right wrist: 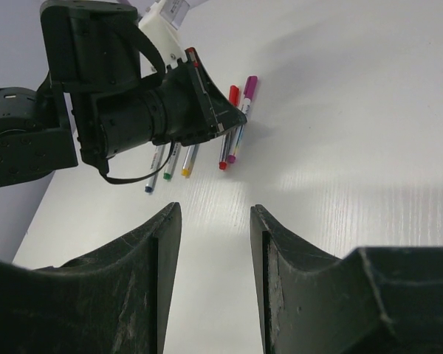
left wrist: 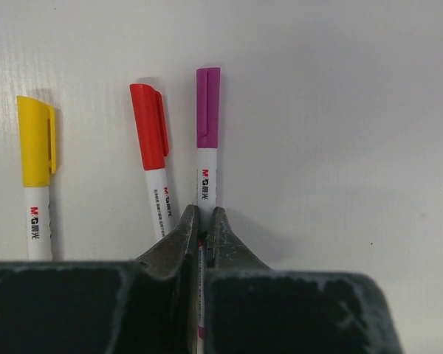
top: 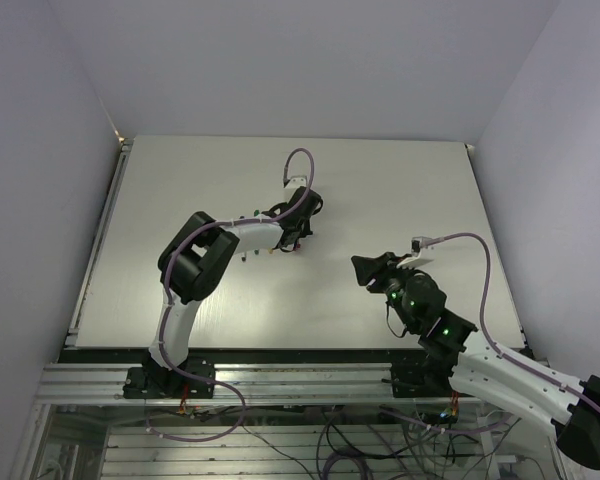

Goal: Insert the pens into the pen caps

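In the left wrist view three white pens lie side by side on the table, each wearing its cap: a yellow cap, a red cap and a magenta cap. My left gripper is shut on the barrel of the magenta pen, just below its printed label. The right wrist view shows the row from the other end: the magenta pen, the red pen, then yellow, green and blue tail ends, partly hidden under the left gripper. My right gripper hangs open and empty, well short of the pens.
The left arm reaches over mid-table; its gripper covers the pens from above. The right gripper hovers right of centre. The white table ends at walls on both sides and at the back.
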Available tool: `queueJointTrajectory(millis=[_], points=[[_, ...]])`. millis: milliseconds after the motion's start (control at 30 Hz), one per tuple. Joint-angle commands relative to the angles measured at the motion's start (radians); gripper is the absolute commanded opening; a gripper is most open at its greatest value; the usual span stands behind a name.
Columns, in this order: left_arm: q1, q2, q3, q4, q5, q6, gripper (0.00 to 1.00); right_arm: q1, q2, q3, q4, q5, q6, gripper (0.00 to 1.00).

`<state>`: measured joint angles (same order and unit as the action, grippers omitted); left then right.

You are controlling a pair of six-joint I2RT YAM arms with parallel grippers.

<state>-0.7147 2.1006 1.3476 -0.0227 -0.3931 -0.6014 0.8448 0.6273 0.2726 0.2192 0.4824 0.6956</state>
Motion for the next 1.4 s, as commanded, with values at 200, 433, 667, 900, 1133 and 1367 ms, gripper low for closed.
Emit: queueJointTrajectory(millis=[200,433,667,900,1133,1367], points=[[0.013,0.039,0.016,-0.137,-0.077,0.045,0.08,0.004,0.020,-0.003,0.036,-0.001,0.006,0.42],[0.014,0.036,0.012,-0.188,-0.124,0.038,0.09,0.004,0.012,-0.004,0.035,0.004,0.004,0.42],[0.014,0.046,0.009,-0.202,-0.098,0.027,0.12,0.004,0.027,-0.001,0.044,-0.002,0.002,0.42],[0.015,0.055,0.034,-0.237,-0.078,0.025,0.37,0.004,0.032,0.000,0.050,-0.004,-0.005,0.42],[0.015,0.013,0.043,-0.252,-0.090,0.034,0.40,0.004,0.049,0.008,0.070,-0.010,-0.012,0.42],[0.014,-0.059,0.063,-0.265,-0.077,0.043,0.40,0.004,0.070,0.020,0.084,-0.015,-0.024,0.42]])
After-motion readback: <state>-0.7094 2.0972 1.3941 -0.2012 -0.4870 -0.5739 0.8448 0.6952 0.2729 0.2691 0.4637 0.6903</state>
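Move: The left fingers already hold the capped purple pen about its middle, flat on the table; it is to be set some 2 cm to the left of here, at the same height. The slanting red pen has its middle about 2 cm to the left and 1 cm ahead, lying right beside the left finger. The yellow pen lies about 7 cm to the left and level with the hand. From the right hand, the purple pen is some 16 cm ahead, 13 cm left and 16 cm below. Keeping its pinch on the purple pen, the left hand drags it level along the table to the left, about 2.5 cm, shoving the red pen along towards the yellow one, while the hand's left side rises slightly. It then stops sliding and opens the fingers to under half width, letting go of the purple pen, with only a slight further drift to the left. ##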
